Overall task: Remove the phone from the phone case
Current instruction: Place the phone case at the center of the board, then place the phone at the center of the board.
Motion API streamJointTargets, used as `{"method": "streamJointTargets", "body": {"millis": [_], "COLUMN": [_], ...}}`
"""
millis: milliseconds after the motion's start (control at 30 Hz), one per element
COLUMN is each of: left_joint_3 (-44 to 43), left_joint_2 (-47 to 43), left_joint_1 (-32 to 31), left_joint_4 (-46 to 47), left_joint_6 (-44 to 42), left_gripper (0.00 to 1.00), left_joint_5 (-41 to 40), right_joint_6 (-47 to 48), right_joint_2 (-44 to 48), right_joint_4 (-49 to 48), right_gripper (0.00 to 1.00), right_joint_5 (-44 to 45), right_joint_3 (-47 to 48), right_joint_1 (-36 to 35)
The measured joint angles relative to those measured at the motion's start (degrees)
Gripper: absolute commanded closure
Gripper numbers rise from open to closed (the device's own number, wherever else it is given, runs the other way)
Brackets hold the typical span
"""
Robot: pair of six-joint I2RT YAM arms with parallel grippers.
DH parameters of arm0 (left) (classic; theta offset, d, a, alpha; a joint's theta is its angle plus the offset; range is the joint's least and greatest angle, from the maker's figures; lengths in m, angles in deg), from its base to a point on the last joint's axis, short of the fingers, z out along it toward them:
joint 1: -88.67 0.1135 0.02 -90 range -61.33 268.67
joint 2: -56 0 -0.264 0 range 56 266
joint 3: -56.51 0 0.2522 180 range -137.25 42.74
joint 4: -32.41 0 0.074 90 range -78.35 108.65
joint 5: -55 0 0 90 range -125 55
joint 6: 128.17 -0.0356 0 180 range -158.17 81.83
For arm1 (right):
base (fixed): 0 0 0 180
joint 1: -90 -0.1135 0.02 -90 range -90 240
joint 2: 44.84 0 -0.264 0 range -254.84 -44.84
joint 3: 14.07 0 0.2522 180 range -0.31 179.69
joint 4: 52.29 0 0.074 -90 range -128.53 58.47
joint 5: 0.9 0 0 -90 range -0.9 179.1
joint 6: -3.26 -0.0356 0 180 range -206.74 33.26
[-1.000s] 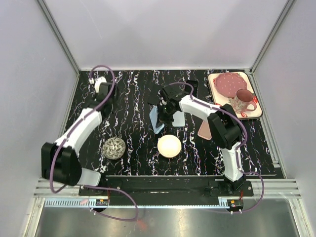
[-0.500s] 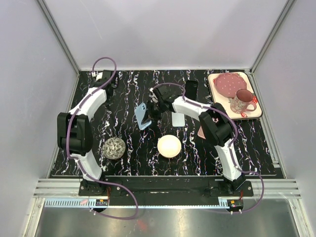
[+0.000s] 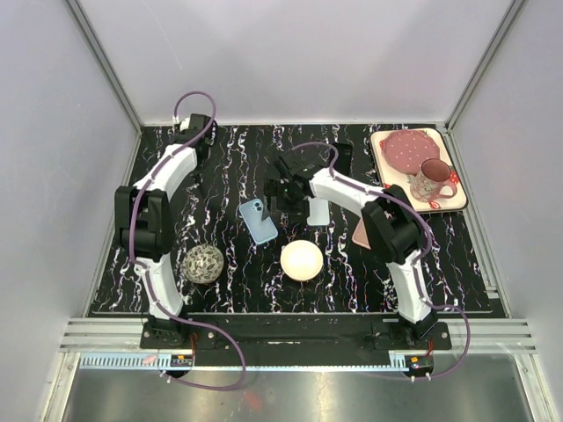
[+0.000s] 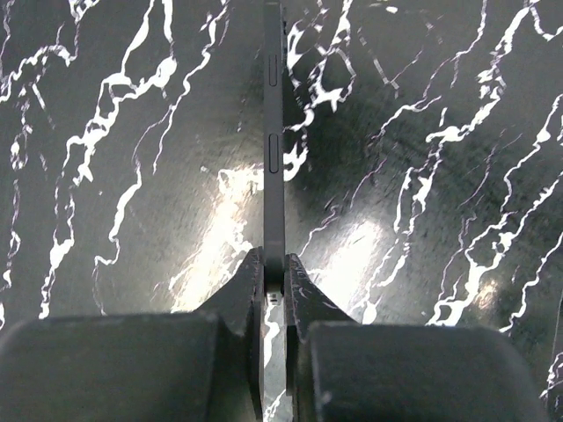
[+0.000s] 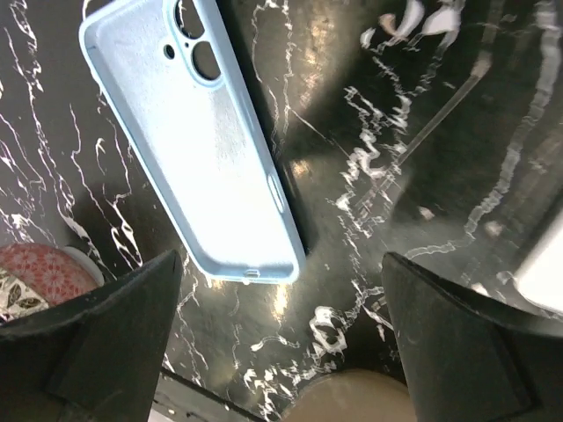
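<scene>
My left gripper [image 4: 274,277] is shut on the bottom end of a thin dark phone [image 4: 274,132], held edge-on above the black marbled table. In the top view the left gripper [image 3: 200,176] is at the back left, and I cannot make out the phone against the dark table. The light blue phone case [image 3: 258,220] lies flat, hollow side up and empty, left of centre. My right gripper [image 3: 286,195] hangs just right of it, open, nothing between its fingers. In the right wrist view the phone case [image 5: 189,149] is ahead of my wide-spread right gripper [image 5: 281,334].
A patterned ball [image 3: 203,263] and a cream dome [image 3: 302,260] sit near the front. A clear case [image 3: 318,211], a pink case [image 3: 361,230] and a black phone [image 3: 341,158] lie by the right arm. A cream tray [image 3: 384,158] with a plate and mug [image 3: 433,180] is at the back right.
The right gripper opened and let go of the blue case, which went from tilted in the air to flat on the table. The left arm moved slightly back and to the right.
</scene>
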Motion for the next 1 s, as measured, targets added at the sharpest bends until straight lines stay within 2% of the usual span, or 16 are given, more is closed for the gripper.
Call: {"method": "streamJointTargets", "body": {"millis": [67, 267, 300, 367, 433, 567, 667, 800, 933, 1000], "left_joint_3": [-1.95, -5.27, -5.27, -5.27, -5.27, -5.27, -5.33, -3.61, 3.63, 10.21], "left_joint_2": [1.79, 6.32, 6.84, 8.20, 9.20, 9.73, 9.55, 5.77, -5.60, -14.53], "left_joint_1": [-0.17, -0.74, -0.76, -0.79, -0.87, -1.11, -1.27, -1.29, -1.29, -1.29], "left_joint_4": [0.15, 1.33, 1.14, 0.66, 0.57, 0.39, 0.44, 0.37, 1.33, 2.80], "left_joint_6": [-0.79, -1.70, -1.73, -1.75, -1.44, -1.03, -0.83, -0.66, -0.33, 0.07], "left_gripper": [1.00, 0.77, 0.65, 0.54, 0.31, 0.07, 0.02, 0.01, 0.01, 0.01], "left_joint_5": [0.07, 3.87, 5.60, 8.39, 10.69, 14.03, 15.63, 17.00, 18.71, 20.50], "right_joint_6": [0.83, 1.51, 1.53, 1.70, 1.84, 1.95, 2.03, 2.14, 2.16, 2.23], "right_joint_2": [2.47, 16.02, 18.53, 22.91, 25.88, 29.77, 30.60, 32.00, 32.39, 32.44], "right_joint_4": [1.81, 4.35, 4.46, 5.07, 5.51, 6.91, 7.13, 8.00, 8.15, 8.11], "right_gripper": [0.00, 0.00, 0.00, 0.00, 0.00, 0.00, 0.00, 0.00, 0.00, 0.00], "right_joint_5": [4.50, 17.88, 19.80, 22.84, 24.94, 27.56, 28.63, 29.55, 29.83, 29.81], "right_joint_3": [-0.02, -4.59, -5.75, -8.02, -9.90, -13.68, -15.28, -16.83, -16.85, -17.03], "right_joint_1": [0.09, 1.18, 1.53, 2.10, 2.43, 2.47, 2.47, 2.47, 2.47, 2.47]}}
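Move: Below the right hand's wide-open fingers lies the emptied blue case, its middle about 4 cm left, 3 cm ahead and 3 cm down; the white phone is some 14 cm right and 9 ahead, the plate 10 right and 11 back. The left hand holds the dark phone on edge; its laying spot is about 10 cm ahead, 6 right, 10 below. From that hand, the black phone lies 26 right and 10 ahead. Setting down the dark phone, the left hand eases forward, then goes right about 6 cm and down 5, its nearly shut fingers opening wide to release it, then lifts some 9 cm and draws back. Meanwhile the right hand, fingers still open, leaves the blue case, rising 12 cm and going right 15, tipping its fingertips forward about 20 degrees, then hovers short of the white phone. ##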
